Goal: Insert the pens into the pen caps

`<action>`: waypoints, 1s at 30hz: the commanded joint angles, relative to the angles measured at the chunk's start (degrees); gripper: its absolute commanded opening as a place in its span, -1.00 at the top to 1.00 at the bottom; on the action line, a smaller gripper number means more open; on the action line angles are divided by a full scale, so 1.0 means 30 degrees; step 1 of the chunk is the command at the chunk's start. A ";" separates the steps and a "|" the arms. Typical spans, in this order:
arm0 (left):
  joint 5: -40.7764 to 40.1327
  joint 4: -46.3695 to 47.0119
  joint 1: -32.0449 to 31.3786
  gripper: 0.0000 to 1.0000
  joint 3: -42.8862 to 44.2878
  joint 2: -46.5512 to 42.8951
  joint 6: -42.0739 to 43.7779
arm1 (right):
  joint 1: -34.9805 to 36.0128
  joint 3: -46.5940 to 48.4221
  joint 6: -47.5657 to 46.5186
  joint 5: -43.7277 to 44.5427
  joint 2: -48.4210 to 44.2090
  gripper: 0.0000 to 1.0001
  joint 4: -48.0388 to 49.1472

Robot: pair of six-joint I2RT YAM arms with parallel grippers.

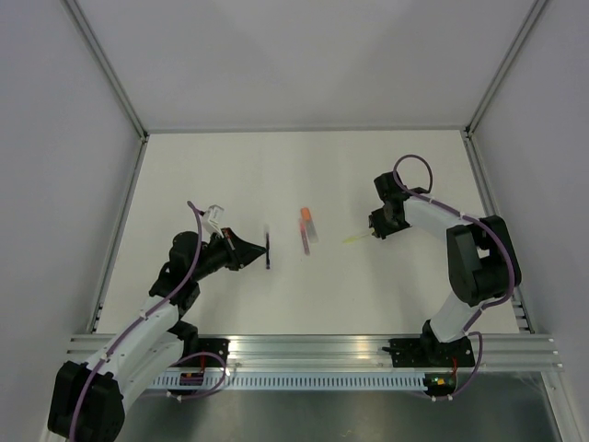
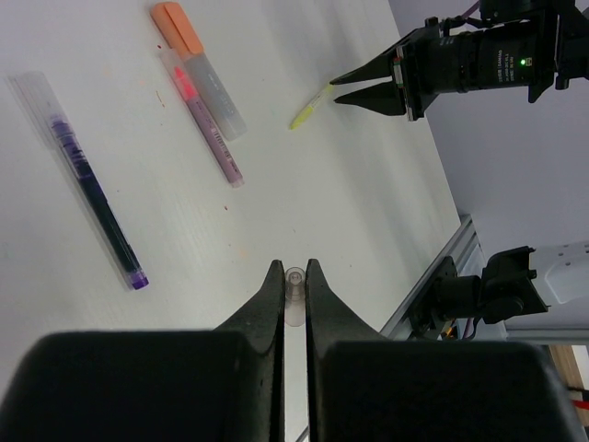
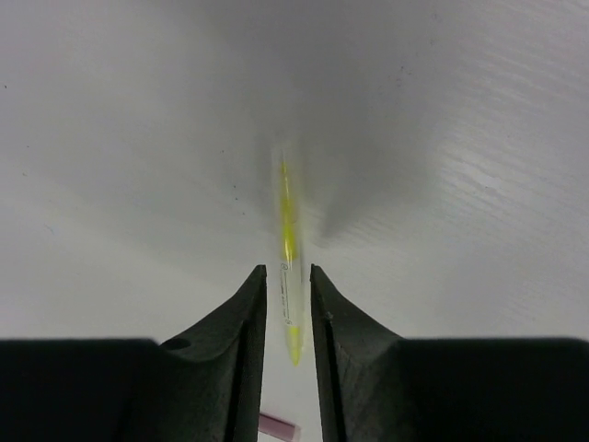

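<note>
My left gripper (image 2: 294, 269) is shut on a small clear pen cap (image 2: 294, 293), whose open end sticks out past the fingertips. In the top view this gripper (image 1: 260, 249) hovers just left of the dark pen (image 1: 268, 251); the left wrist view shows that pen as purple-black (image 2: 92, 195), lying on the table. The yellow pen (image 3: 289, 241) lies between the open fingers of my right gripper (image 3: 288, 272), with a gap on each side and its far end blurred. From above, the yellow pen (image 1: 354, 238) points away from the right gripper (image 1: 370, 233).
In the table's middle lie a pen with an orange cap (image 2: 177, 28) and beside it a pinkish pen (image 2: 210, 124); from above they sit together (image 1: 306, 227). A pink piece (image 3: 278, 426) shows under the right fingers. Aluminium frame rails (image 1: 313, 348) run along the near edge.
</note>
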 commanded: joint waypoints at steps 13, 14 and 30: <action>-0.0343 -0.0041 0.0102 0.95 0.0275 -0.0569 0.0569 | -0.0012 0.3715 -0.9160 -0.4820 -0.2631 0.00 0.5812; -0.0312 0.0017 0.0102 0.95 0.0217 -0.0656 0.0511 | -0.0012 0.5112 -1.1987 -0.7386 -0.2281 -0.03 0.5992; -0.0693 -0.0480 0.0102 0.95 0.0157 -0.1976 0.0540 | 0.1043 0.3552 -4.0539 -0.8203 -0.0342 -0.36 -0.0870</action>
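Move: The yellow pen lies on the table practically under the right hand's fingers, its middle about 2 cm to their left, level with them fore and aft and 2 cm below. Some 16 cm left and 1 cm back of that hand lies the pink pen; the orange marker is about 15 cm left and 3 cm ahead. From the left hand, the yellow pen is roughly 12 cm ahead, 22 cm right and 14 cm below. Lifting away from the yellow pen, the right hand sweeps up about 20 cm, forward and left, then turns back and sinks some 13 cm towards the pen, staying well above it. Meanwhile the wrist swings counter-clockwise by about 105 degrees and the part-open fingers spread wide. The left hand rises 2 cm, its fingers still nearly shut on a small clear cap. ##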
